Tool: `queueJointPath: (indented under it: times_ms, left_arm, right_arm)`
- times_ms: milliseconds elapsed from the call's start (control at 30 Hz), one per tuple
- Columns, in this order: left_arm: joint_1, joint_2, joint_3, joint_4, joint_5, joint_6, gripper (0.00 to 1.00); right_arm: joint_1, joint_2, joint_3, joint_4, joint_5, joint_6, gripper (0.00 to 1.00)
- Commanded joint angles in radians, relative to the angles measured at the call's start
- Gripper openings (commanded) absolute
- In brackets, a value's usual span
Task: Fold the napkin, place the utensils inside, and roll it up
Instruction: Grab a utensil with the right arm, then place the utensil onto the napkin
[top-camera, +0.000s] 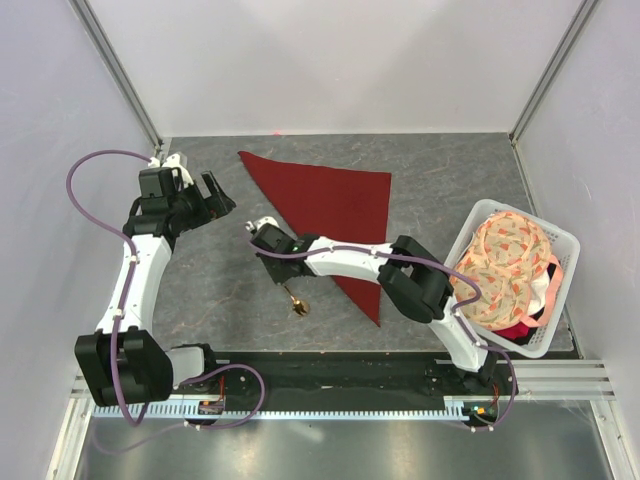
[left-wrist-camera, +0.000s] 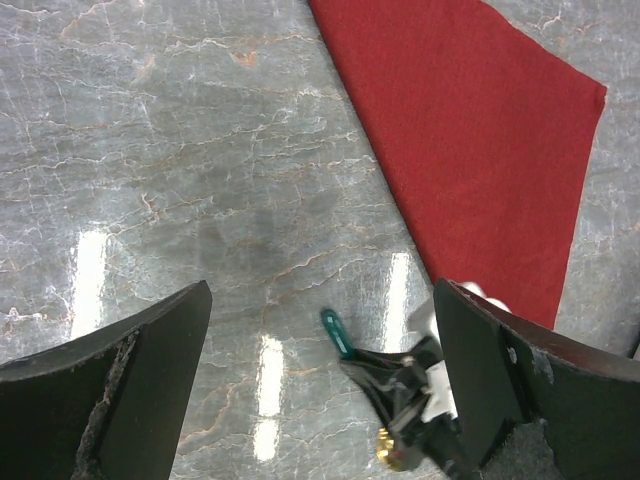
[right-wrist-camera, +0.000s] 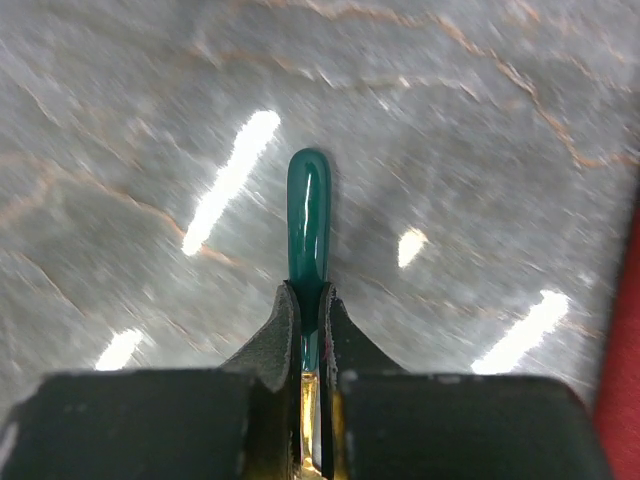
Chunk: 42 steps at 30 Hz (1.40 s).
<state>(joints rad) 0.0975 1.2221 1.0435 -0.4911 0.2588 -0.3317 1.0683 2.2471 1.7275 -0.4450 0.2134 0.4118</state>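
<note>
The dark red napkin (top-camera: 330, 200) lies flat on the grey table as a folded triangle, and it also fills the upper right of the left wrist view (left-wrist-camera: 480, 130). The spoon (top-camera: 298, 306) is just left of the napkin's near tip. My right gripper (right-wrist-camera: 310, 290) is shut on the spoon's green handle (right-wrist-camera: 308, 210); the handle tip sticks out past the fingers and the gold bowl sits behind them. In the left wrist view the right gripper (left-wrist-camera: 400, 385) holds the spoon (left-wrist-camera: 335, 330) low over the table. My left gripper (top-camera: 222, 195) hangs open and empty at the far left.
A white basket (top-camera: 560, 245) at the right edge holds a peach floral cloth (top-camera: 510, 265) and other fabric. Grey walls close in the table on three sides. The right arm's forearm (top-camera: 415, 285) reaches across the napkin's middle.
</note>
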Motion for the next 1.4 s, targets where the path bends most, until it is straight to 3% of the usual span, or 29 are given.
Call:
queueJointPath:
  times_ms: [0, 233, 533, 733, 1033, 1367]
  left_arm:
    - [0.010, -0.007, 0.003, 0.036, -0.010, 0.005, 1.00]
    - [0.010, 0.004, -0.002, 0.039, 0.007, 0.014, 1.00]
    - [0.010, 0.017, -0.008, 0.051, 0.020, 0.011, 1.00]
    - [0.010, 0.022, -0.010, 0.052, 0.011, 0.022, 1.00]
    - [0.010, 0.030, -0.010, 0.052, 0.014, 0.026, 1.00]
    - [0.010, 0.028, -0.010, 0.051, 0.017, 0.029, 1.00]
  right_arm:
    - [-0.051, -0.063, -0.094, -0.038, -0.091, -0.068, 0.00]
    - [-0.102, -0.179, -0.103, -0.043, -0.203, -0.105, 0.00]
    - [-0.267, -0.238, -0.063, -0.047, -0.253, -0.212, 0.00]
    - [-0.352, -0.149, 0.038, -0.047, -0.266, -0.274, 0.00]
    - [-0.387, 0.023, 0.199, -0.054, -0.266, -0.323, 0.00]
    - [-0.403, 0.109, 0.314, -0.063, -0.302, -0.354, 0.00]
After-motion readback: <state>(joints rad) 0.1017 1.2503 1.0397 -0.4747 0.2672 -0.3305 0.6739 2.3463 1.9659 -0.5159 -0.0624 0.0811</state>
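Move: The spoon is already pinched by its green handle in the right hand; its middle sits about 2 cm back and 2 cm right of the fingers. The napkin it is carried to has its middle about 17 cm ahead, 16 cm right and 1 cm below. From the idle left hand, the napkin's middle is roughly 11 cm ahead, 26 cm right and 18 cm down. The spoon, still pinched by its handle in the right hand, first skims right, then rises about 7 cm and swings forward and right over the napkin's slanting left edge, finally lowering some 5 cm towards the cloth: about 16 cm forward and 9 cm right overall. The fingers stay shut and the wrist barely turns. ##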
